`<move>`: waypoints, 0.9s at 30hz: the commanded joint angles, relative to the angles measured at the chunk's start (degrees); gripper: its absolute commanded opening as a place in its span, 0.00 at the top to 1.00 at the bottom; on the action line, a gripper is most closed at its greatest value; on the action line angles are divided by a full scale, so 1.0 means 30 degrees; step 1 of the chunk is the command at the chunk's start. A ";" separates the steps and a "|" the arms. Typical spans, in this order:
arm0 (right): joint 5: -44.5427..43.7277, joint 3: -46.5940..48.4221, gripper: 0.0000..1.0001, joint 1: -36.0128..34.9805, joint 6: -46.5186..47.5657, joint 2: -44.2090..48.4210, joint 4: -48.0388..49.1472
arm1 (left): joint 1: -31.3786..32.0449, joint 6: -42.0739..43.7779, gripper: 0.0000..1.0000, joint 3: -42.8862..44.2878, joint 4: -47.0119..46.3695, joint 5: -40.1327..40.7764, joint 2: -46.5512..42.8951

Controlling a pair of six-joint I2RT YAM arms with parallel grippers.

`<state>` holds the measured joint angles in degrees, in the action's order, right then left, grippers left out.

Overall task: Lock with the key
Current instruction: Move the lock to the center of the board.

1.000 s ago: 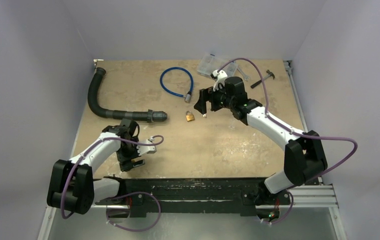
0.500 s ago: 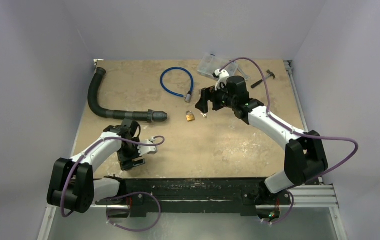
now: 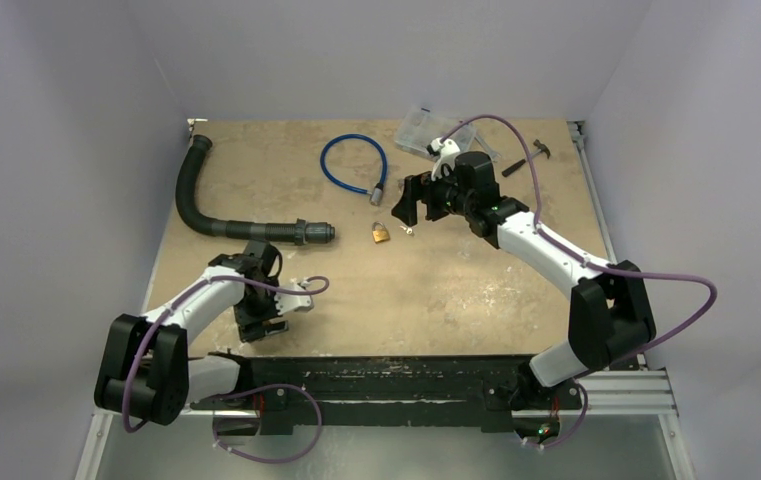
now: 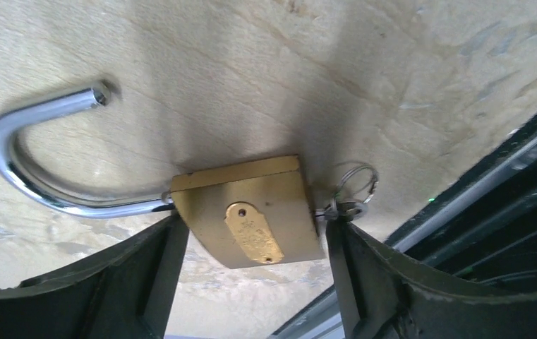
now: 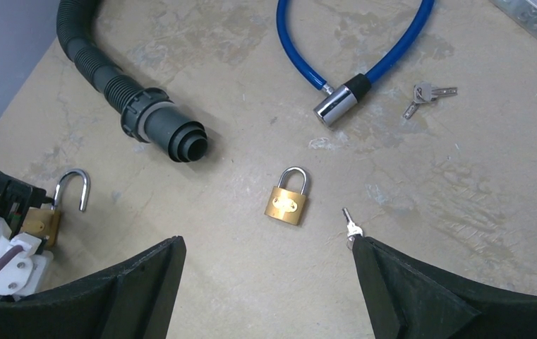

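A large brass padlock (image 4: 251, 205) lies on the wooden table with its steel shackle (image 4: 25, 176) swung open and a ringed key (image 4: 346, 208) stuck in its base. My left gripper (image 4: 255, 222) straddles it, jaws wide: one fingertip sits by the shackle end and the other against the key head. In the top view this gripper (image 3: 261, 322) points down near the front left. A small shut padlock (image 5: 286, 201) lies mid-table, with a loose key (image 5: 351, 224) just right of it. My right gripper (image 5: 267, 244) hovers open above them, and its right fingertip (image 5: 364, 247) is next to that key.
A black corrugated hose (image 3: 196, 200) curves along the left. At the back lie a blue cable lock (image 3: 353, 165), two more keys (image 5: 427, 94), a clear plastic box (image 3: 421, 130) and a small hammer (image 3: 528, 158). A black rail (image 3: 396, 375) runs along the near edge.
The right gripper has drawn back slightly, leaving the loose key in plain sight beside the small padlock. The left wrist has shifted a little toward the near edge over the large padlock.
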<state>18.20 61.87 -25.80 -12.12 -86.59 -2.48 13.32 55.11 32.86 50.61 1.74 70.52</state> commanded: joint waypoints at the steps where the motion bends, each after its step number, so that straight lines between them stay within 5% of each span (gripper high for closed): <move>1: 0.0468 0.0018 0.01 0.0166 -0.0179 0.0028 0.0642 | 0.0042 0.0134 0.30 -0.0348 -0.0887 -0.0206 0.0308; 13: 0.1909 -0.0693 0.01 0.1213 -0.1081 0.0672 0.1384 | 0.1201 -0.1257 0.85 0.2350 0.1091 -0.5083 -0.0768; 20: 0.3220 -0.2656 0.01 0.2764 -0.2585 0.2831 0.3627 | 0.3140 -0.2678 1.00 0.4010 0.1800 -0.6964 -0.1385; 27: 0.3401 -0.2821 0.01 0.2827 -0.1595 0.3382 0.2271 | 0.5944 -0.4771 1.00 0.4201 -0.0099 -0.6285 -0.0906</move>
<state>26.52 53.39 -17.19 -18.31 -77.62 3.73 27.64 45.32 42.96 53.82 -15.44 67.70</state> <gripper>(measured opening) 0.987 0.556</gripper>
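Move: The open padlock lies right under the left hand, its brass body already between the open fingertips, about 1 cm ahead and 1 cm lower; its shackle points away from the base and its key sticks out towards it. The end of the dark hose is some 22 cm ahead and 14 cm to the right, and the small padlock, near the board's centre, about 22 cm ahead and 30 cm right. From the right hand the open padlock is roughly 34 cm left, 27 cm back and 18 cm down. The left fingers first close on the brass body of the open padlock, pinching it between its shackle end and its key end, then the arm carries it about 11 cm to the right while lifting it nearly 5 cm, the fingertips swinging some 20 degrees to the right. Meanwhile the empty right hand, still wide open, draws back to its right by about 4.5 cm, dipping slightly before it rises, away from the small padlock. ##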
